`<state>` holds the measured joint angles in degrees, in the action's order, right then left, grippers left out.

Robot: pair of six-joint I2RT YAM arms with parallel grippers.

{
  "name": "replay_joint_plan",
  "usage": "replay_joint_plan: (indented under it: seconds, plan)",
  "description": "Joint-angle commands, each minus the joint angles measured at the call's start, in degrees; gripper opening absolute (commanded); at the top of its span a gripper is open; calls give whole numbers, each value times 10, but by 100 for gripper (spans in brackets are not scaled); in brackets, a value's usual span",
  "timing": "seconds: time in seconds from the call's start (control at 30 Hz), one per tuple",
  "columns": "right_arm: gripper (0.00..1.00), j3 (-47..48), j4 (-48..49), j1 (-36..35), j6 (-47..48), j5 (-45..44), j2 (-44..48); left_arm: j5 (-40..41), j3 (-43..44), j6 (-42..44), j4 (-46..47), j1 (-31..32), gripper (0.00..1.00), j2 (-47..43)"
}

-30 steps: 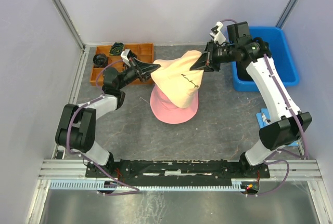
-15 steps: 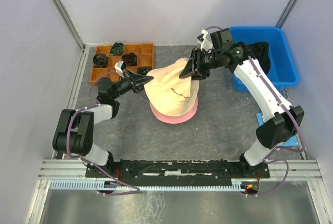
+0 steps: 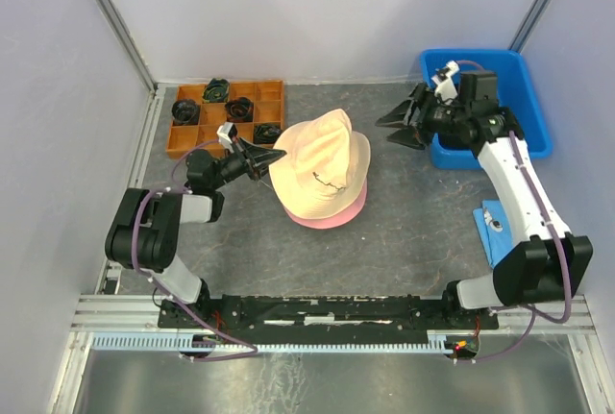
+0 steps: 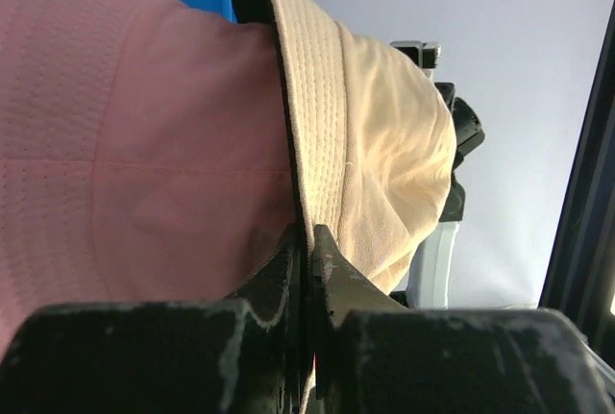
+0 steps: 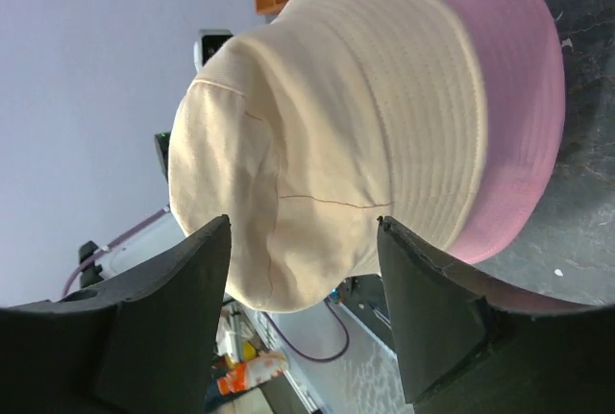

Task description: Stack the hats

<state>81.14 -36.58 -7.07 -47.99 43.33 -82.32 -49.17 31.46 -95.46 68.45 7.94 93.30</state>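
A beige hat (image 3: pixel 322 166) sits crown up on top of a pink hat (image 3: pixel 336 214) in the middle of the table. My left gripper (image 3: pixel 273 158) is shut on the beige hat's left brim. In the left wrist view the fingertips (image 4: pixel 309 238) pinch the stitched beige brim (image 4: pixel 322 97), with the pink hat (image 4: pixel 144 145) just beneath it. My right gripper (image 3: pixel 394 126) stands open to the right of the stack and touches nothing. The right wrist view shows the beige hat (image 5: pixel 327 135) and the pink brim (image 5: pixel 519 97) beyond the open right gripper (image 5: pixel 303 227).
An orange compartment tray (image 3: pixel 188 137) with small dark coiled bundles (image 3: pixel 184 109) stands at the back left, close behind my left arm. A blue bin (image 3: pixel 531 97) is at the back right, under my right arm. A blue and white item (image 3: pixel 495 227) lies at the right edge.
My right gripper opened, let go of the beige hat and drew back right toward the bin. The beige hat came down over the pink hat. My left gripper lowered, still gripping the brim.
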Motion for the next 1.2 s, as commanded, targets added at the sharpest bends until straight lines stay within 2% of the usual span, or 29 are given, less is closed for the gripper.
replay_joint_plan:
  seconds: [0.0, 0.3, 0.43, 0.8, 0.87, 1.17]
  plan:
    - [71, -89, 126, 35, -58, 75, 43, -6, -11, 30, 44, -3, 3, 13]
    - [69, -281, 388, 81, -185, 133, 25, -4, 2, 31, 21, -3, 3, 14]
    - [68, -309, 480, 94, -209, 151, -23, -3, 18, 35, 2, -3, 3, 15]
    - [68, -347, 903, 78, -455, 146, -190, -2, 36, 32, -10, -3, 3, 25]
    - [68, -343, 926, 70, -471, 143, -200, -1, 36, 32, -8, -3, 3, 27]
    - [69, -356, 885, 44, -442, 150, -187, -1, 37, 31, -5, -3, 3, 34]
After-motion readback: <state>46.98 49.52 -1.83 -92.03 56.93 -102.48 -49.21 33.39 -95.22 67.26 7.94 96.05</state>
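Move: My right hand is empty and open. The cream hat's middle lies about 11 cm to its left, a couple of centimetres back and roughly 8 cm lower, with the hat's right brim edge much nearer. The pink hat underneath sits some 11 cm left, 5 cm back and 14 cm down; the blue bin is about 27 cm right, 8 cm ahead and 27 cm down. From my left hand, already pinching the left brim, the cream hat's middle is some 7 cm right and 3 cm back, about level. I drop my right hand about 12 cm beside the cream hat's right brim, drifting a little right, then bring it roughly 6 cm forward as it sinks, finally easing slightly up and back left. Its slanting fingers swing up some 30 degrees to nearly level and stay wide open, close to the brim. My left hand keeps its pinch almost in place. ##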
